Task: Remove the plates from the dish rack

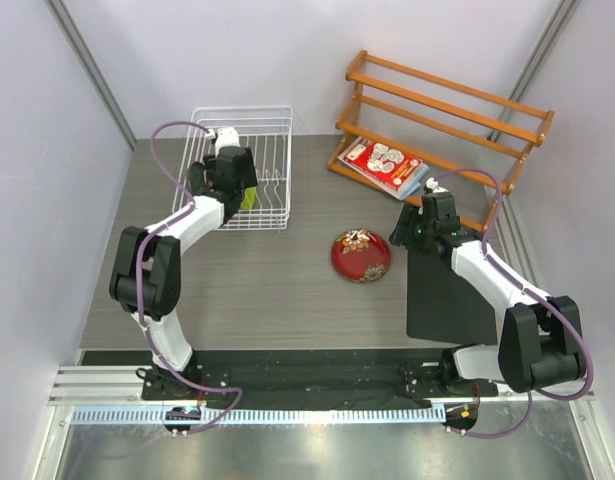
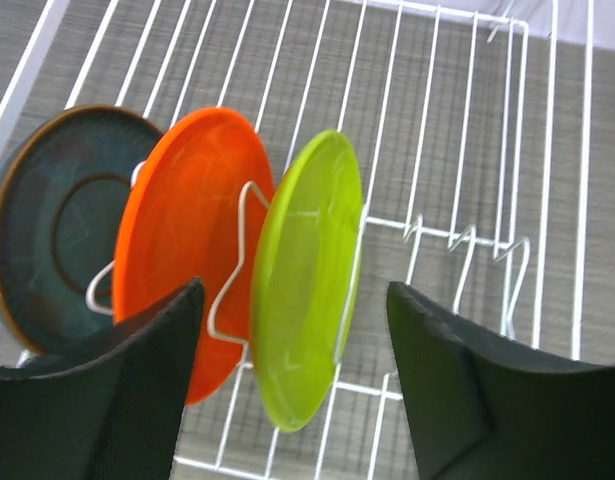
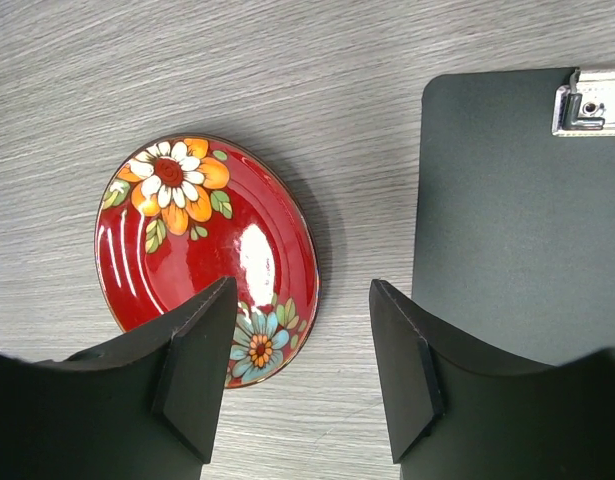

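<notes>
The white wire dish rack (image 1: 272, 130) (image 2: 467, 120) stands at the back left. Three plates stand on edge in its dividers: dark teal (image 2: 57, 220), orange (image 2: 187, 230) and lime green (image 2: 307, 260). My left gripper (image 2: 292, 290) (image 1: 239, 185) is open inside the rack and straddles the lime green plate, with a gap on each side. The red floral plate (image 1: 361, 255) (image 3: 202, 250) lies flat on the table. Open and holding nothing, my right gripper (image 3: 302, 290) (image 1: 412, 228) hovers over that plate's right edge.
A black clipboard (image 1: 452, 295) (image 3: 517, 200) lies on the table to the right of the red plate. At the back right an orange wooden slatted shelf (image 1: 442, 110) holds a red-and-white patterned pack (image 1: 384, 166). Walls close in both sides.
</notes>
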Tool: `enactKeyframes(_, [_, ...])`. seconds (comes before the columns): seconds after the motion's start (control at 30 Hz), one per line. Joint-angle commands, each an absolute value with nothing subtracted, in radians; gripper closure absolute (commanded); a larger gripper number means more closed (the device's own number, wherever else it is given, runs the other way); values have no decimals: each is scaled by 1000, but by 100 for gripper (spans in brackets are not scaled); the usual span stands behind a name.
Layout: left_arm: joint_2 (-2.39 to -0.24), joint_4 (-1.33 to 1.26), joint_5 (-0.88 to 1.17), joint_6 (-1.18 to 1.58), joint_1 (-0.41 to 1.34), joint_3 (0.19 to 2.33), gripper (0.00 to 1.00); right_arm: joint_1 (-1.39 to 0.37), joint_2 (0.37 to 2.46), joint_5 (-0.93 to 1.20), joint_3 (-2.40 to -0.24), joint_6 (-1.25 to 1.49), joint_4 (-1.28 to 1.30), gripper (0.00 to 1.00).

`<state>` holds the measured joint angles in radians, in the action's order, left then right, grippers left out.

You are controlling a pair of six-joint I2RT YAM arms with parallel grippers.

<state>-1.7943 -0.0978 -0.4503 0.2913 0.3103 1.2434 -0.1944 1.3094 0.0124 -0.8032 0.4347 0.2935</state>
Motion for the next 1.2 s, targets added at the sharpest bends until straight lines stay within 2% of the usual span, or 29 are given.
enactKeyframes(0.0, [-1831, -132, -437, 307, 302, 1318, 34, -198, 1293, 25, -824, 420, 282, 39])
enactKeyframes(0.07, [-1842, -118, -440, 313, 302, 1335, 47, -198, 1296, 29, -824, 417, 282, 39])
enactKeyframes(0.2, [-1859, -106, -443, 310, 301, 1354, 50, -198, 1295, 35, -824, 419, 282, 39])
enactKeyframes(0.27, [-1861, -97, -448, 308, 302, 1359, 62, -198, 1295, 37, -824, 414, 284, 39])
enactKeyframes(0.33, [-1859, -95, -449, 307, 301, 1358, 62, -196, 1296, 41, -824, 413, 282, 39])
enactKeyframes(0.43, [-1864, -84, -449, 307, 302, 1361, 76, -198, 1296, 48, -822, 414, 282, 39])
enactKeyframes(0.6, [-1871, -72, -456, 313, 301, 1353, 81, -198, 1298, 51, -821, 411, 282, 39])
enactKeyframes(0.7, [-1881, -63, -459, 310, 301, 1353, 93, -198, 1299, 54, -821, 410, 284, 39])
enactKeyframes(0.73, [-1882, -60, -459, 308, 301, 1353, 100, -198, 1298, 55, -821, 410, 284, 39])
enactKeyframes(1.17, [-1798, -14, -468, 272, 318, 1358, 100, -198, 1286, 52, -839, 414, 287, 39])
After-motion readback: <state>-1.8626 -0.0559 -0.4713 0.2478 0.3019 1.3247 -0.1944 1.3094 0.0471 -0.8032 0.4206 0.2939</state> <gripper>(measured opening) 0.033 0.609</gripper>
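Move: The green plate stands on edge in the rack between the left hand's open fingers, its middle about 3 cm ahead, in line sideways and some 6 cm below. The orange plate's middle is about 4 cm left of the hand, 2 cm ahead; the dark plate's is about 9 cm left and 1 cm ahead, both similarly low. From the right hand, the green plate lies some 42 cm left and 20 cm ahead, roughly level in height. The left hand eases about 1.5 cm forward and closes nearly shut, pinching the green plate's upper near rim. ##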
